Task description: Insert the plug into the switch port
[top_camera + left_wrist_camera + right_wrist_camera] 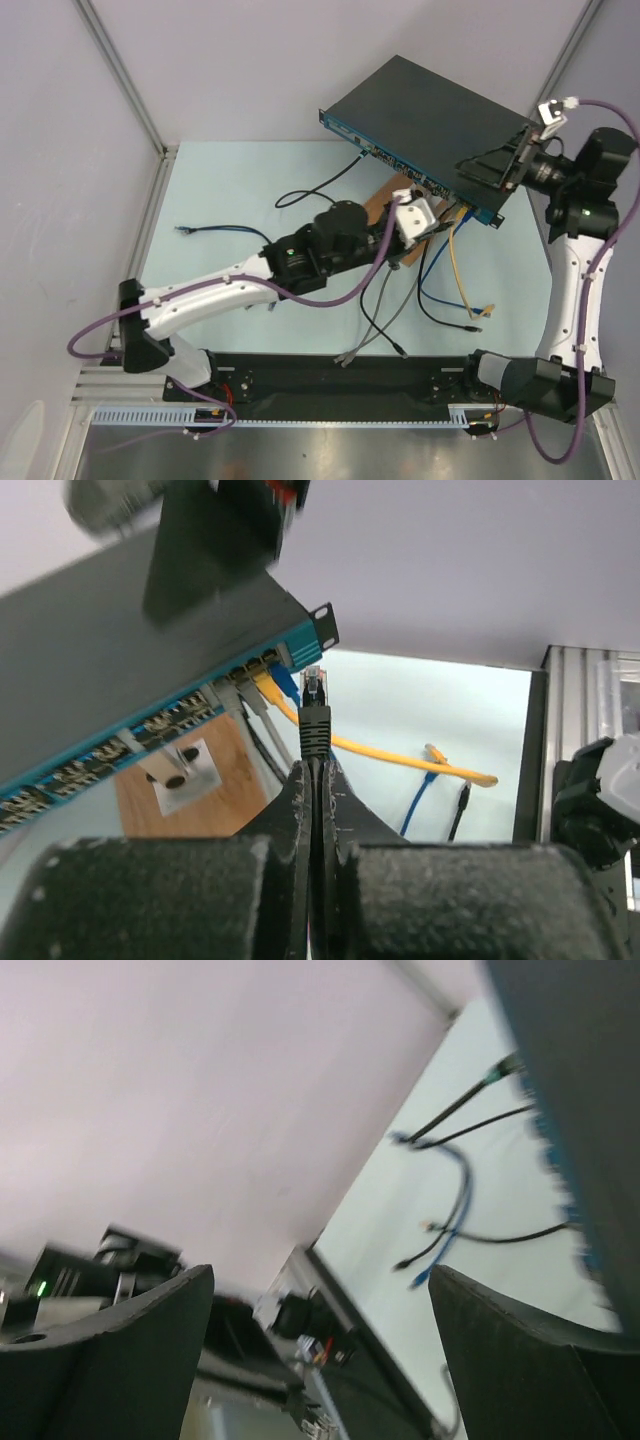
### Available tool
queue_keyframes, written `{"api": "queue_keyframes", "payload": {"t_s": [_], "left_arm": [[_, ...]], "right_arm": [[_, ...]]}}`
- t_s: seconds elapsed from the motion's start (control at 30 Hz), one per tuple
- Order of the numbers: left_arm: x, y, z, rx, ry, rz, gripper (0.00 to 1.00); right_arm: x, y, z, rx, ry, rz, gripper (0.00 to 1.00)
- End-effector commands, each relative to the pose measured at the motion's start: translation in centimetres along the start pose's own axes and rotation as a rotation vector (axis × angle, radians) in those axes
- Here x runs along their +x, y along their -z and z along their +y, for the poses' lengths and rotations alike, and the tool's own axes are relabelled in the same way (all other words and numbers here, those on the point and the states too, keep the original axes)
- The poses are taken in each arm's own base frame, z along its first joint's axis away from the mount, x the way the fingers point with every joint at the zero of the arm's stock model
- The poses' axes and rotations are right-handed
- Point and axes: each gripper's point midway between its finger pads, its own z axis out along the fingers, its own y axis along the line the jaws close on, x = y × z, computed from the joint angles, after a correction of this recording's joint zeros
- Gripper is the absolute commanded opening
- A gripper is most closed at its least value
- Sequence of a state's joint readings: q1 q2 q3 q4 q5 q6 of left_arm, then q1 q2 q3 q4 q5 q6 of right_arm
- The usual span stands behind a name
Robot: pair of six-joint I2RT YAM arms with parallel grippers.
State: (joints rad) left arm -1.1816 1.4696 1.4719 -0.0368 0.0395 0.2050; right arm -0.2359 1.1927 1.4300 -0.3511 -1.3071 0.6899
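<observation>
The switch is a flat black box standing tilted at the back right, its blue front face lined with small sockets. My left gripper is shut on the black cable just behind the plug, a clear connector with a black boot. The plug points up at the face's right end, a little short of it and beside a plugged-in blue cable. In the top view the left gripper sits just below the front face. My right gripper is wide open with nothing between its fingers, and it hovers at the switch's right end.
A brown wooden board with a metal bracket lies under the switch. Yellow, blue and grey cables hang from sockets near the right end. Loose black, blue and grey cables trail over the pale table. The frame rail runs along the right.
</observation>
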Motion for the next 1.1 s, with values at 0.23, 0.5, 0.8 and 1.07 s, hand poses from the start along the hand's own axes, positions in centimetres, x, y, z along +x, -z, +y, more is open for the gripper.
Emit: {"api": "queue_keyframes", "payload": {"t_s": [0.23,0.5,0.8,1.07], "left_arm": [[2.5,-4.4,1.0,-0.341,0.152,0.173,0.00],[3.2,-6.0,2.4,-0.506,0.200,0.182,0.00],[3.5,-8.1,3.3,-0.570,0.151,0.175,0.00],[3.7,-8.9,3.8,-0.578,0.103,0.180,0.00]], "right_arm": [[-4.0,9.9,-5.6,0.365,-0.053,-0.319,0.97],[-2.4,14.2,-12.0,0.497,-0.216,-0.391,0.97],[-2.0,13.9,-15.1,0.408,-0.375,-0.430,0.96],[-1.3,12.1,-16.6,0.331,-0.458,-0.373,0.93]]}}
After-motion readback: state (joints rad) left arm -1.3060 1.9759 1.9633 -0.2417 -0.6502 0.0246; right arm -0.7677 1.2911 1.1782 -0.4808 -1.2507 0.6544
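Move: My left hand holds the black plug. The free port it is meant for lies about 10 cm ahead, 10 cm to the right and 8 cm below. From that port, the grey plug sits 1 cm farther out and 2 cm left, the yellow plug 1 cm nearer and 2 cm right, and the switch's right ear 4 cm nearer and 9 cm right. From my right hand the port lies some 12 cm below, 2 cm ahead and 3 cm right. I keep the plug pinched in my left hand and swing it right and down, then forward and right, about 12 cm in all, turning some 35 degrees counter-clockwise so the plug faces the gap between the grey and yellow plugs. My open, empty right hand clears out to the right past the switch's end, turning clockwise, then sinks about 10 cm and tips down. ##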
